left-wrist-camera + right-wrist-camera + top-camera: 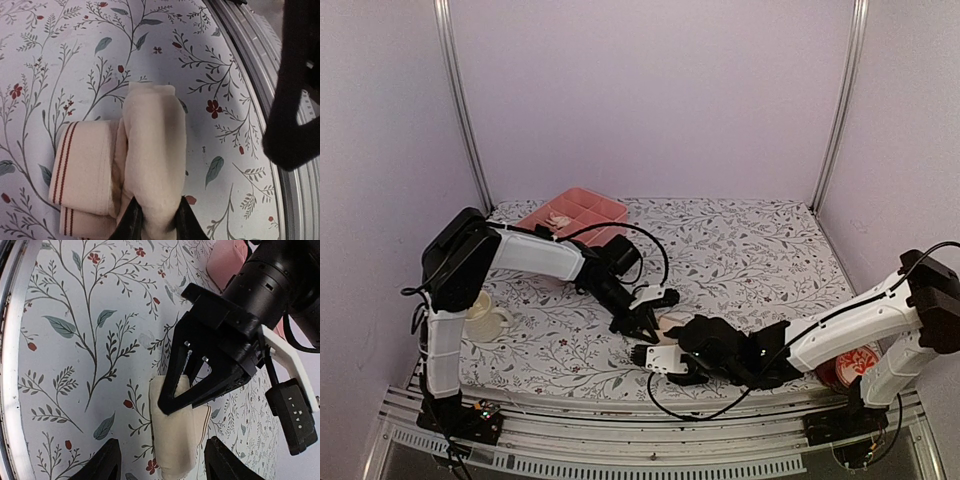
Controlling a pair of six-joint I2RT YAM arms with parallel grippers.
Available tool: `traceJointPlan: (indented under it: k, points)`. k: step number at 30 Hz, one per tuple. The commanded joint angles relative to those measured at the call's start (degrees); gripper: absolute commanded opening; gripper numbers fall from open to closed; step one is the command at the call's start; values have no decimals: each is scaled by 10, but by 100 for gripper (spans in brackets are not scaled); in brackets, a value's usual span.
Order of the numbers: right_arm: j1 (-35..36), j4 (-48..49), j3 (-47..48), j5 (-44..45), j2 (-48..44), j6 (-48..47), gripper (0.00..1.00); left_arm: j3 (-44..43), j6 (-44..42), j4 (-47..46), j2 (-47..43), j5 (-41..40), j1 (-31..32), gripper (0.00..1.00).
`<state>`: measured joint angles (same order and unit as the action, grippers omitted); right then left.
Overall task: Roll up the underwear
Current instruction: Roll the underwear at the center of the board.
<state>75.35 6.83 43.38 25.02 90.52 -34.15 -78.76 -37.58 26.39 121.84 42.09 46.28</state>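
A pale peach-beige underwear (pixel 152 150) lies on the flowered tablecloth near the front edge, folded into a narrow roll, its red-striped waistband (pixel 75 170) flat beside it. My left gripper (pixel 157 212) is shut on the roll's near end. In the right wrist view that left gripper (pixel 167 405) pinches the far end of the underwear (pixel 175 440). My right gripper (pixel 167 452) is half open above the roll without touching it. From above, the left gripper (pixel 642 322) and right gripper (pixel 655 352) meet at the underwear (pixel 675 323).
A pink compartment tray (pixel 575 212) stands at the back left. There is a cream cup (pixel 485 318) by the left arm's base and a red round thing (pixel 845 368) under the right arm. The metal table edge (pixel 270 80) runs close beside the roll.
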Motion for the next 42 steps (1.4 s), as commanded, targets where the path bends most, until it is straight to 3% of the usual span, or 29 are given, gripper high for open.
traceJointPlan:
  k: [1, 4, 8, 22, 33, 42]
  points:
    - [-9, 5, 25, 38, 55, -17, 53, 22, 15, 100, 51, -29, 2, 0]
    - [-22, 6, 34, 45, 90, -19, 45, 21, 16, 101, 52, -29, 0, 0]
    - [-32, 11, 41, 52, 126, -22, 44, 21, 16, 101, 52, -28, 0, 0]
    - [-39, 53, 32, 76, 141, -40, 54, 21, 17, 102, 52, -27, 0, 0]
    - [-40, 66, 35, 110, 167, -54, 53, 21, 18, 102, 51, -25, -1, 0]
    - [-51, 32, 53, 111, 188, -44, 28, 21, 15, 105, 52, -21, -2, 0]
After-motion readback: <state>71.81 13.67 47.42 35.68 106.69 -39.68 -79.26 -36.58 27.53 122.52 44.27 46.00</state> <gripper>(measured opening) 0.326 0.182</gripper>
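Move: The half-rolled underwear lies crosswise, its middle about 5 cm ahead of the right hand, level with it sideways and some 7 cm below. The left gripper, pinching the roll toward its left end, is 5 cm ahead, 4 cm to the left and 6 cm below. The red-striped flap sits about 4 cm beyond the roll. From the left hand, the roll's middle is about 4 cm to the right and 1 cm lower. Bring the right gripper, still open, steeply down about 6 cm and forward onto the free right part of the roll, then ease it on forward at that height, some 5 cm forward in all, letting the fingers widen slightly. At the end close them to pinch the roll right beside the left gripper. Keep the left gripper's hold, almost still. ##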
